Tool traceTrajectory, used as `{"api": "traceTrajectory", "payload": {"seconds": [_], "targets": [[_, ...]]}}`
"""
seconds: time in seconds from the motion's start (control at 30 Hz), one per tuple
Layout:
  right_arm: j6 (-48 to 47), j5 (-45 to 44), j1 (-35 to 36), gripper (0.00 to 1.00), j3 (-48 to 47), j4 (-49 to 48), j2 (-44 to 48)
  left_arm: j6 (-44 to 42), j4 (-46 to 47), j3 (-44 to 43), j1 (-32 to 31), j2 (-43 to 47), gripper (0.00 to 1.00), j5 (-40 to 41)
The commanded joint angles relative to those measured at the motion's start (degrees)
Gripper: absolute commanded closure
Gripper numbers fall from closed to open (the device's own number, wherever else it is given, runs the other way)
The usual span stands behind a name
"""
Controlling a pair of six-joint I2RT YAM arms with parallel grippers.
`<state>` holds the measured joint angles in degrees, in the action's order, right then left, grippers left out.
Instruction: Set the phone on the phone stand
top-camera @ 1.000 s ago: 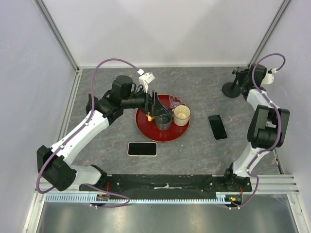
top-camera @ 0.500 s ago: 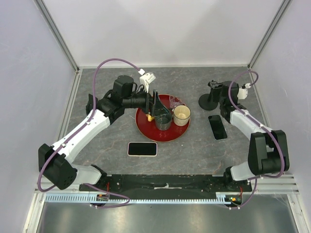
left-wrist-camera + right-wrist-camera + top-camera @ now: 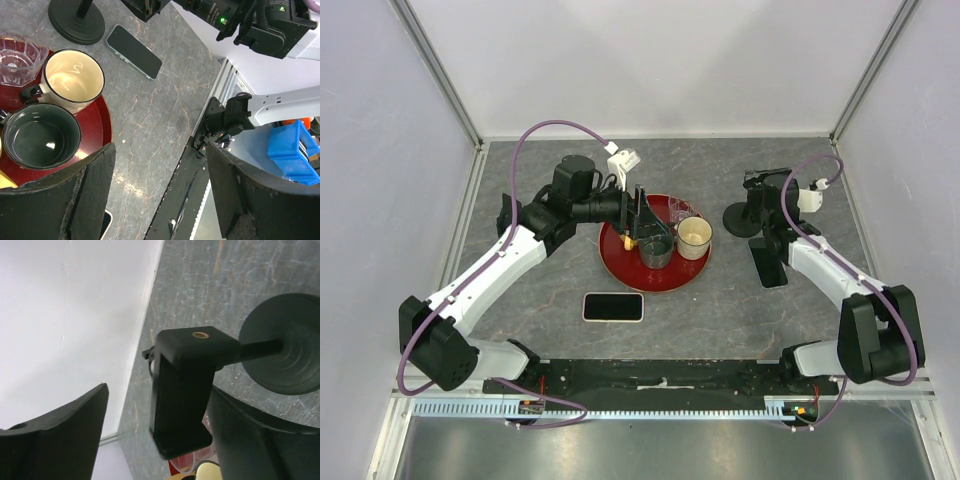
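Observation:
The black phone stand (image 3: 740,218) is upright on the table right of the tray, with its round base (image 3: 287,345) down and its clamp head (image 3: 182,390) up. My right gripper (image 3: 760,198) is open around the clamp head. The left finger stands well clear of the clamp head and the right finger is close beside it. A black phone (image 3: 767,270) lies flat just in front of the stand, also seen in the left wrist view (image 3: 134,44). A second phone (image 3: 613,306) with a light rim lies nearer the arm bases. My left gripper (image 3: 642,218) hangs open and empty over the tray.
A red tray (image 3: 620,268) at the centre holds a dark mug (image 3: 658,250), a cream mug (image 3: 694,237) and a clear glass (image 3: 680,210). White walls enclose the table on three sides. The black base rail (image 3: 660,375) runs along the near edge.
My right arm carried the stand from the far right corner leftward to a spot beside the tray. Its jaws have spread apart off the clamp head. The left arm has not moved.

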<state>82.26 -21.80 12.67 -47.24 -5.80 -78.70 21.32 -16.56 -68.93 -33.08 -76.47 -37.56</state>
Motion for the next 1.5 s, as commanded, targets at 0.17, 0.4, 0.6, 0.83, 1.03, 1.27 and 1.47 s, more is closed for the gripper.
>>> {"api": "traceTrajectory", "payload": {"seconds": [0.17, 0.4, 0.6, 0.83, 1.03, 1.27, 1.47], "targets": [[-28.41, 19.5, 0.25, 0.02, -3.03, 0.52, 5.65, -1.28, 1.62, -0.42, 0.03, 1.32, 0.21, -0.06], [-52.78, 22.16, 0.25, 0.02, -0.57, 18.15, 18.11, -1.02, 2.23, -0.24, -0.14, 2.55, 0.21, -0.67], [-53.88, 4.18, 0.17, 0.02, 3.99, 27.59, 30.24, 0.12, 3.37, 0.11, -0.41, 2.99, 0.21, -2.16], [-47.02, -1.52, -9.02, 0.02, 7.52, 29.71, 31.95, -0.05, 3.37, 0.28, -0.49, 2.99, 0.21, -2.08], [-49.65, 26.51, -27.76, 0.02, 7.78, 26.55, 17.81, -0.32, 3.11, 0.2, -0.84, 3.17, 0.21, -1.73], [-51.94, 36.38, -29.45, 0.02, 7.08, 24.53, 5.06, -0.05, 3.2, 0.11, -1.02, 3.43, 0.21, -2.43], [-51.14, 38.76, -29.45, 0.02, 10.06, 21.54, 0.56, -0.05, 3.28, 0.2, -1.02, 3.43, 0.21, -2.43]]}}
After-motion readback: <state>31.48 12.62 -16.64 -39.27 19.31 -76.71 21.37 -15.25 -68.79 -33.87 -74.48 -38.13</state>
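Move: The phone lies on the table some 15 cm back of the right hand, about 4 cm to its right and 17 cm below. The phone stand's head is still between the opening fingers, its base centred 4 cm back and 3 cm left. The cream mug is about 10 cm back, 15 cm left. From the left hand, the phone is some 30 cm right, nearly level, and 26 cm below. Opening wider, the right hand backs 13 cm off the stand, then swings right and down towards the phone. ##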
